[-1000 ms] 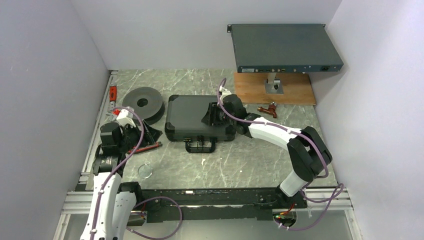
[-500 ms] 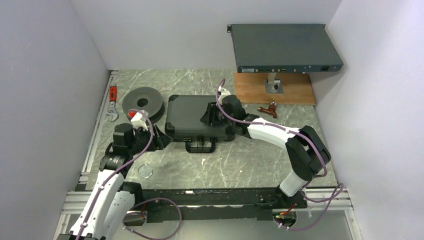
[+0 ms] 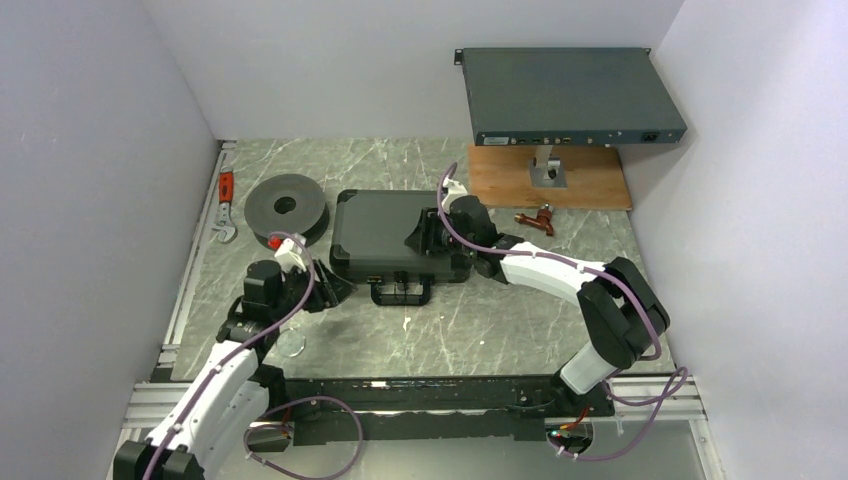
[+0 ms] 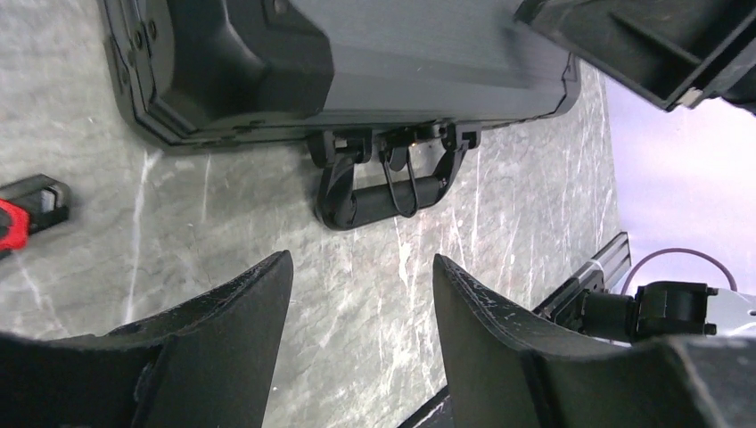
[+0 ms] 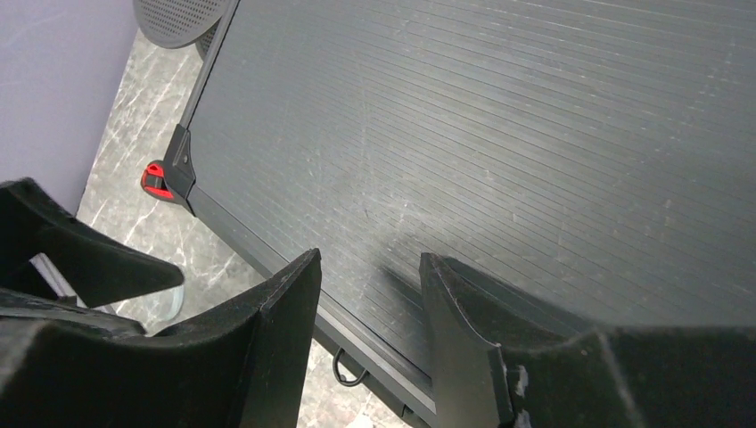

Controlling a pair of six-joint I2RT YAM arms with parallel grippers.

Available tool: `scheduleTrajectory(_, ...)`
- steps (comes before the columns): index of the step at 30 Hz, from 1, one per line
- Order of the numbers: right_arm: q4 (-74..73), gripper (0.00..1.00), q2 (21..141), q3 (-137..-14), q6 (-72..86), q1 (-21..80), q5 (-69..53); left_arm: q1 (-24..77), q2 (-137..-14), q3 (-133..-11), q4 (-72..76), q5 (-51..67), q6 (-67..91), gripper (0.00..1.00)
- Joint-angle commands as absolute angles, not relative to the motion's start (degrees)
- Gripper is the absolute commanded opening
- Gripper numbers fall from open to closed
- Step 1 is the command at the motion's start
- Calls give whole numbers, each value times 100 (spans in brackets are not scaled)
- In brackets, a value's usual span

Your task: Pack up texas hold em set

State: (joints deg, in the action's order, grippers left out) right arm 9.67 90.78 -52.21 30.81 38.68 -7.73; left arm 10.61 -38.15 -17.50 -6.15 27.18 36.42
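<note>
The black briefcase (image 3: 380, 228) lies shut in the middle of the table, its handle (image 3: 402, 292) facing the near edge. My right gripper (image 3: 420, 236) rests over the ribbed lid (image 5: 499, 134), its jaws slightly apart with nothing between them. My left gripper (image 3: 335, 285) hovers low at the case's front left corner, open and empty. In the left wrist view the case (image 4: 357, 62) and its handle (image 4: 383, 192) lie ahead of the left gripper (image 4: 361, 267). A red and black piece (image 4: 22, 209) lies on the table to the left. No chips or cards show.
A dark grey spool (image 3: 287, 206) sits left of the case. A red-handled wrench (image 3: 226, 205) lies by the left wall. A clear round disc (image 3: 291, 342) is near the left arm. At the back right, a grey rack box (image 3: 570, 95) stands over a wooden board (image 3: 590, 180) near a reddish tap (image 3: 537, 218).
My left arm has swung right and nearer, from beside the spool to the case's front left corner, its jaws narrowing a little. The right arm has barely moved.
</note>
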Motion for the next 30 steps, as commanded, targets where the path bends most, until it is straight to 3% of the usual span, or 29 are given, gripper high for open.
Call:
scheduleTrajectory(1, -890, 50, 9449, -4677, 2909, 3867, -569, 1244, -4094, -1435, 628, 2778, 4275, 63)
scheduleTrajectory(20, -913, 50, 9307, -4619, 2777, 3863, -725, 2249, -5866, -876, 2852, 2073, 5488, 35)
scheduleTrajectory(30, -932, 50, 9332, -4594, 2742, 3866, -807, 2769, -6815, -1171, 3406, 1900, 5744, 11)
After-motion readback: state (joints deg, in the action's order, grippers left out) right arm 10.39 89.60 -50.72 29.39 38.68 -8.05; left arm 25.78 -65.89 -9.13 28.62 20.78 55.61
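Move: The case's wire latch, in the middle of its front face, lies about 10 cm to the left hand's right, 2 cm farther out and some 6 cm lower. The handle hangs just below and in front of the latch, about 10 cm right of the hand, 1 cm back and 8 cm down; the case's middle is 10 cm right and 10 cm ahead. From the right hand, over the lid, the latch is about 8 cm back, 1 cm left and 6 cm below. Down and to the right together, about 6 cm each way, the left hand travels in front of the case towards the latch and handle, sinking quickest at first. Its open fingers draw nearly shut on nothing as it goes, and the wrist rolls some 15 degrees, left side dipping. The right hand stays almost still over the lid, fingertips seeming to keep resting on it. ##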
